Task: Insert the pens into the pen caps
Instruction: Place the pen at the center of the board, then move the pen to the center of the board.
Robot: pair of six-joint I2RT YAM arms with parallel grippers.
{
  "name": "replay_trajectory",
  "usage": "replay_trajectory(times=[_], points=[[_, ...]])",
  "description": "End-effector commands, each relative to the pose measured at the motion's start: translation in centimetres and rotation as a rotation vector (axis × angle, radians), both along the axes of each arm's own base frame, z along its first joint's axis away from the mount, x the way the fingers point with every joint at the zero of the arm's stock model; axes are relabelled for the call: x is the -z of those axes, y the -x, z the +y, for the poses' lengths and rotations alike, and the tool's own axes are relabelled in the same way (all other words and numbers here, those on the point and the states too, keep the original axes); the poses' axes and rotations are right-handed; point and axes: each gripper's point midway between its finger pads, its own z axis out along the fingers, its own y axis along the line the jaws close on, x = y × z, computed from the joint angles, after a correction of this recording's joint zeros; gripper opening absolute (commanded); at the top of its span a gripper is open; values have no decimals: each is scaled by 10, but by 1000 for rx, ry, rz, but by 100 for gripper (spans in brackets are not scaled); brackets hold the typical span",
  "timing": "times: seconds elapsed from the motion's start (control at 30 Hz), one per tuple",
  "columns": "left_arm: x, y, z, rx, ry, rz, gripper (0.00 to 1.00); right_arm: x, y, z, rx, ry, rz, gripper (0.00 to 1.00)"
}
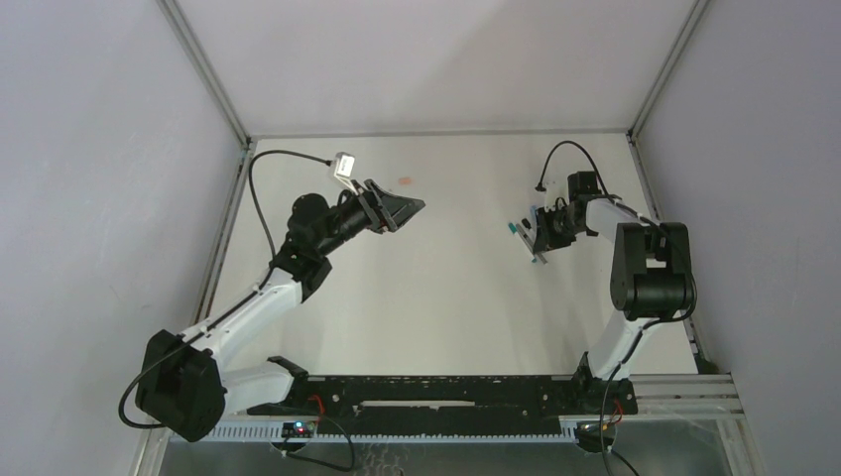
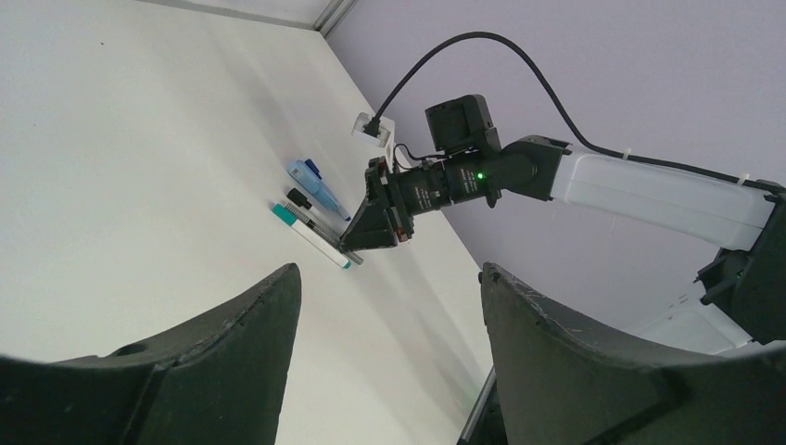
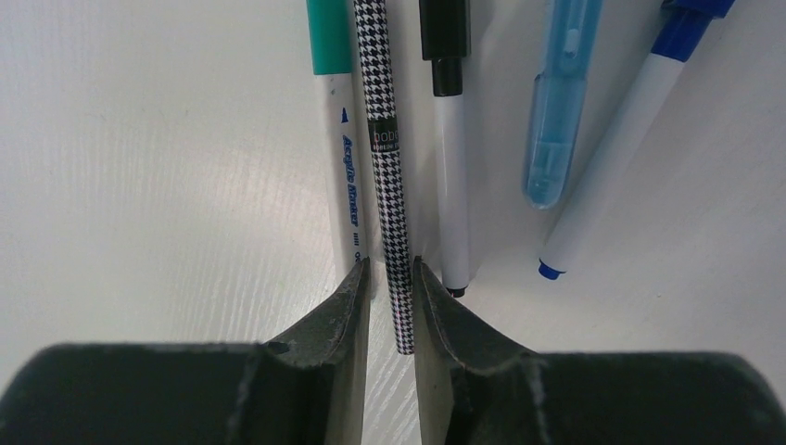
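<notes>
Several pens lie side by side on the white table at the right. In the right wrist view they are a white pen [image 3: 341,176] with a teal cap [image 3: 328,37], a houndstooth pen [image 3: 387,167], a white pen [image 3: 452,185] with a black cap [image 3: 443,28], a light-blue pen [image 3: 556,120] and a white pen [image 3: 612,158] with a blue cap [image 3: 686,23]. My right gripper [image 3: 389,269] straddles the houndstooth pen's near end, jaws slightly apart with a thin gap beside the pen. My left gripper [image 2: 389,271] hangs wide open and empty over the table's left.
A small pinkish spot [image 1: 405,180] lies on the table just beyond the left gripper [image 1: 417,206]. Metal frame posts and grey walls border the table [image 1: 446,297] on both sides. The right arm [image 1: 650,263] stands close to the right edge.
</notes>
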Motion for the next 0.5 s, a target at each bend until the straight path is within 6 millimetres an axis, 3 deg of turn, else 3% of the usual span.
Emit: replay_trajectory(times=[0.0,0.23,0.47], points=[[-1,-2,4,-8,11,-11,75,-31,-13,-3,2,-8,-84,29],[23,-16,13,-79,-94,61,75,-59,-9,-4,-17,-64,-137,30],[77,-47,39,-225,-318,234,72,-89,2,2,-69,-148,-191,30]])
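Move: Just ahead of the right hand's partly open fingers, some 3 cm forward and 2 cm left, is the middle of the checkered pen, already laid down. From that hand the green-capped pen is about 2 cm ahead and 4 cm left, the black-capped pen 6 cm ahead and 1 cm left, all on the board. The empty left hand has the orange-ended pen roughly 18 cm ahead, 2 cm left and 27 cm below; the orange cap is about 8 cm beyond that pen. Rising almost straight up by about 5 cm, the right hand comes free of the checkered pen, its fingers staying as far open as they were. The left hand, fingers still wide open, starts down after a short pause and sinks some 6 cm with a little forward and left, tipping its fingers about 15 degrees downward as it heads towards the orange-ended pen. ##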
